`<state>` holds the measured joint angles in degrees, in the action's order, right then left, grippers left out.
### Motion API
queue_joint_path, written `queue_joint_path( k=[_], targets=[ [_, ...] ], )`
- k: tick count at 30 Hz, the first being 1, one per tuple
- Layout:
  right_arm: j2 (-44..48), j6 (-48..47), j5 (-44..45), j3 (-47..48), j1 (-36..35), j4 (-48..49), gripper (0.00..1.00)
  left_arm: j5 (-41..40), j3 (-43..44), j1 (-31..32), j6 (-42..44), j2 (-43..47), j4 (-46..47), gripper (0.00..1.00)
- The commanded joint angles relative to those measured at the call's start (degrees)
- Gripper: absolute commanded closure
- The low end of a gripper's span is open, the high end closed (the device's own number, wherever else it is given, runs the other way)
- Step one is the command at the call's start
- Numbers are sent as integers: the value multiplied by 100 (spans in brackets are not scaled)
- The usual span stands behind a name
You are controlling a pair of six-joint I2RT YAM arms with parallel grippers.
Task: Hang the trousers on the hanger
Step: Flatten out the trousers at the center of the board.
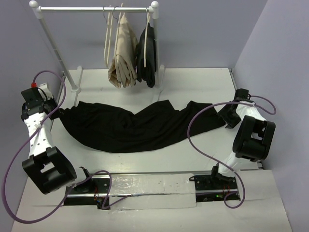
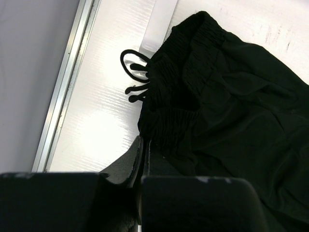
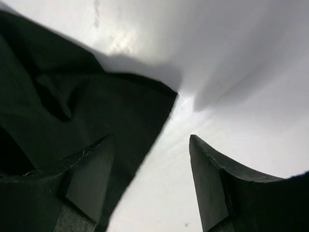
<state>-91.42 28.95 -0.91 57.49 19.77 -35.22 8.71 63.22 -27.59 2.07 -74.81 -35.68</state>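
The black trousers point(image 1: 130, 128) lie spread across the white table, curving from left to right. In the left wrist view their elastic waistband point(image 2: 193, 72) and drawstring point(image 2: 134, 72) show. My left gripper point(image 1: 57, 113) is at the left end, its jaws point(image 2: 144, 145) shut on the waistband's edge. My right gripper point(image 1: 227, 116) is at the right end, open point(image 3: 150, 137). The leg hem point(image 3: 120, 106) lies flat under its left finger, and nothing is between the fingers. An empty white hanger point(image 1: 108, 43) hangs on the rail at the back.
A white clothes rail point(image 1: 94, 8) stands at the back. Beige trousers point(image 1: 124, 53) and a smaller black garment point(image 1: 148, 55) hang on it, each on its own hanger. The rail's feet point(image 1: 77, 82) rest on the table behind the trousers. Purple walls close in both sides.
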Motion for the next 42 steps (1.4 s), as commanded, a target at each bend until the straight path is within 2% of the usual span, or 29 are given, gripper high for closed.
queue_joint_path(
  k=[1, 8, 10, 11, 12, 14, 15, 17, 18, 19, 22, 25, 37, 42],
  targets=[
    [-244, 154, -147, 394, 62, 516, 30, 192, -20, -44, -66, -34, 360, 100],
    [-798, 436, -155, 386, 203, 692, 30, 236, 50, -36, -154, -113, 369, 100],
    [-895, 454, -225, 368, 203, 771, 34, 245, 94, -44, -154, -131, 351, 100],
    [-982, 462, -278, 385, 194, 823, 38, 237, 103, -44, -154, -139, 351, 100],
    [-1027, 462, -383, 394, 185, 859, 51, 219, 111, -44, -154, -148, 360, 100],
    [-1106, 489, -454, 420, 185, 964, 64, 149, 103, -44, -154, -148, 351, 100],
    [-1115, 489, -524, 420, 185, 991, 75, 140, 94, -53, -154, -148, 360, 100],
    [-1115, 463, -568, 420, 185, 1061, 86, 131, 94, -62, -154, -140, 360, 100],
    [-1080, 454, -603, 420, 185, 1061, 96, 122, 94, -62, -154, -131, 378, 100],
    [-1045, 436, -621, 438, 185, 1061, 100, 113, 94, -71, -154, -122, 395, 100],
    [-878, 340, -682, 701, 185, 921, 100, 105, 146, -79, -154, -157, 518, 100],
    [-720, 217, -744, 1437, 185, 623, 100, 139, 436, -71, -249, -297, 580, 100],
    [-254, -21, -1122, 3627, 238, -590, 100, 289, 3125, -395, -268, -1106, -254, 100],
    [386, -3, -1202, 3401, 361, -609, 100, 552, 3399, -641, -32, -1010, -702, 100]
  ],
)
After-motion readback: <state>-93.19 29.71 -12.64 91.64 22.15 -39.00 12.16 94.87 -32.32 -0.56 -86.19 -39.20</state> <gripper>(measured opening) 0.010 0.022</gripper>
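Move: The trousers' leg end lies about 4 cm ahead of the open right hand and 3 cm below; the board's right edge is level, roughly 10 cm to the right, and a dark flap of trousers some 33 cm left, 9 ahead. The left hand still holds the waistband; the rack's left foot stands about 15 cm ahead of that hand, 6 to its right, 15 below. The right hand dips forward, pinches the leg end, then both hands swing up and forward, about 15–23 cm. ##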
